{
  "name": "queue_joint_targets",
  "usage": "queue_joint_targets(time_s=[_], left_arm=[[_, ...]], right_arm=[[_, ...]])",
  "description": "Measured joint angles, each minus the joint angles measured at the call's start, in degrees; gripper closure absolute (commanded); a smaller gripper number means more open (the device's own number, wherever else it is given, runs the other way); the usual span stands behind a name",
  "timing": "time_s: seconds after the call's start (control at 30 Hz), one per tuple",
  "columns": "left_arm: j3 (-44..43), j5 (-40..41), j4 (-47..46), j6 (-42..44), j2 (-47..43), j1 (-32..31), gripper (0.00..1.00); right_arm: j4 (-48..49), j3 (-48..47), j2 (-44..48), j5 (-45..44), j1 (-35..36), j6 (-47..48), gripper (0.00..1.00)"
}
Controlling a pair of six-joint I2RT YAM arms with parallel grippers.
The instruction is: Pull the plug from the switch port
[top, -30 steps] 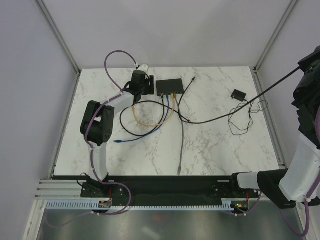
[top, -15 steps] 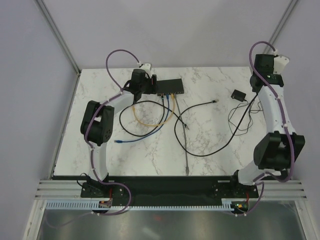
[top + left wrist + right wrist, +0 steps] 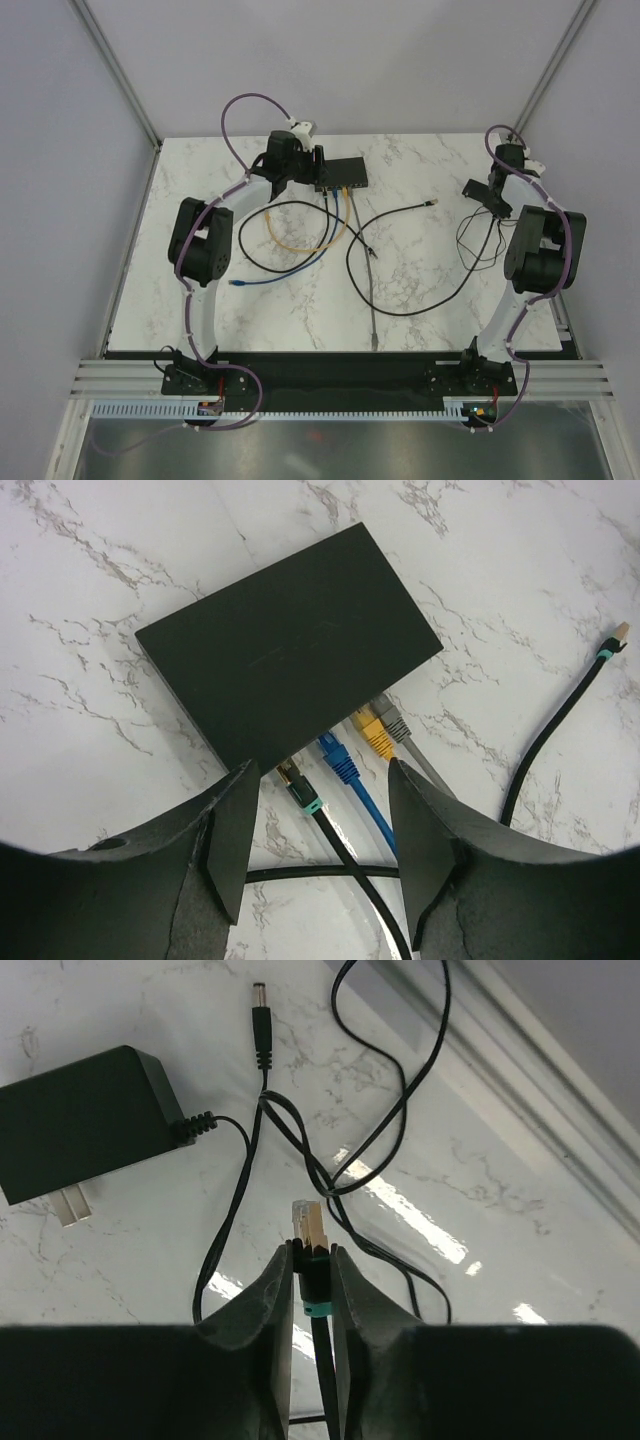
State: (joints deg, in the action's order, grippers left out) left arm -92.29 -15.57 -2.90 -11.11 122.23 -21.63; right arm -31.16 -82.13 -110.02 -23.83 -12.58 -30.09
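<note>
The switch (image 3: 345,172) (image 3: 290,650) lies flat at the back of the marble table. Several plugs sit in its near side: a black one with a teal band (image 3: 298,785), a blue (image 3: 340,758), a yellow (image 3: 375,735) and a grey (image 3: 393,720). My left gripper (image 3: 318,170) (image 3: 322,805) hangs open over the switch's left end, its jaws either side of the black plug without touching it. My right gripper (image 3: 497,184) (image 3: 310,1252), far from the switch, is opening around a loose black cable's teal-banded plug (image 3: 308,1228). That cable's other plug (image 3: 432,203) (image 3: 617,638) lies free on the table.
A black power adapter (image 3: 476,188) (image 3: 85,1110) with thin tangled cord and barrel plug (image 3: 260,1015) lies under my right gripper. The table's right rail (image 3: 520,1090) runs close by. Yellow (image 3: 295,242), blue (image 3: 235,284) and grey (image 3: 371,300) cables trail toward the front.
My right arm swung in from the far right and folded down beside the adapter, and the black cable went slack. Its free plug slid right of the switch. My left gripper narrowed and shifted toward the switch.
</note>
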Motion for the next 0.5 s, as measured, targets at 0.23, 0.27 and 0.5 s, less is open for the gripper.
queue_joint_targets(time_s=[0.23,0.27,0.5], left_arm=[[-0.94,-0.48,1.55,0.52,1.07,-0.11,0.37],[-1.09,-0.63,1.7,0.55,1.09,-0.22,0.37],[-5.7,-1.05,3.65,1.68,3.15,-1.18,0.38]], right_arm=[[3.52,3.87,-2.01,1.75,0.09,-0.28,0.38],[3.78,4.22,-1.62,1.77,0.11,-0.17,0.36],[9.38,3.39,5.4,2.51,8.72,3.02,0.3]])
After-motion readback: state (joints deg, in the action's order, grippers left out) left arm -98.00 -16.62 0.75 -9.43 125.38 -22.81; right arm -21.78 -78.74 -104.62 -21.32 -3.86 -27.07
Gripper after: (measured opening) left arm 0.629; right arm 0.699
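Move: The pulled black plug is still between the right fingertips; its table spot is about 4 cm straight below and 1 cm to the left. The power adapter lies some 9 cm ahead and 4 cm left of the right hand, the other loose plug 4 cm ahead and 16 cm left, the switch about 11 cm ahead and 38 cm left, all roughly 3 or 4 cm lower. From the left hand, the table spot is some 42 cm right, 6 cm back and 9 cm below. The pulled plug is lowered about 3 cm by the right hand and let go as the fingers open wide; the empty hand then rises, swinging left and forward, some 7 cm up and 6 cm across, back towards the switch, the wrist turning slightly counter-clockwise and tipping up about 10 degrees. The left hand, still half open above the switch's port side, dips briefly, then eases nearly 2 cm right. ##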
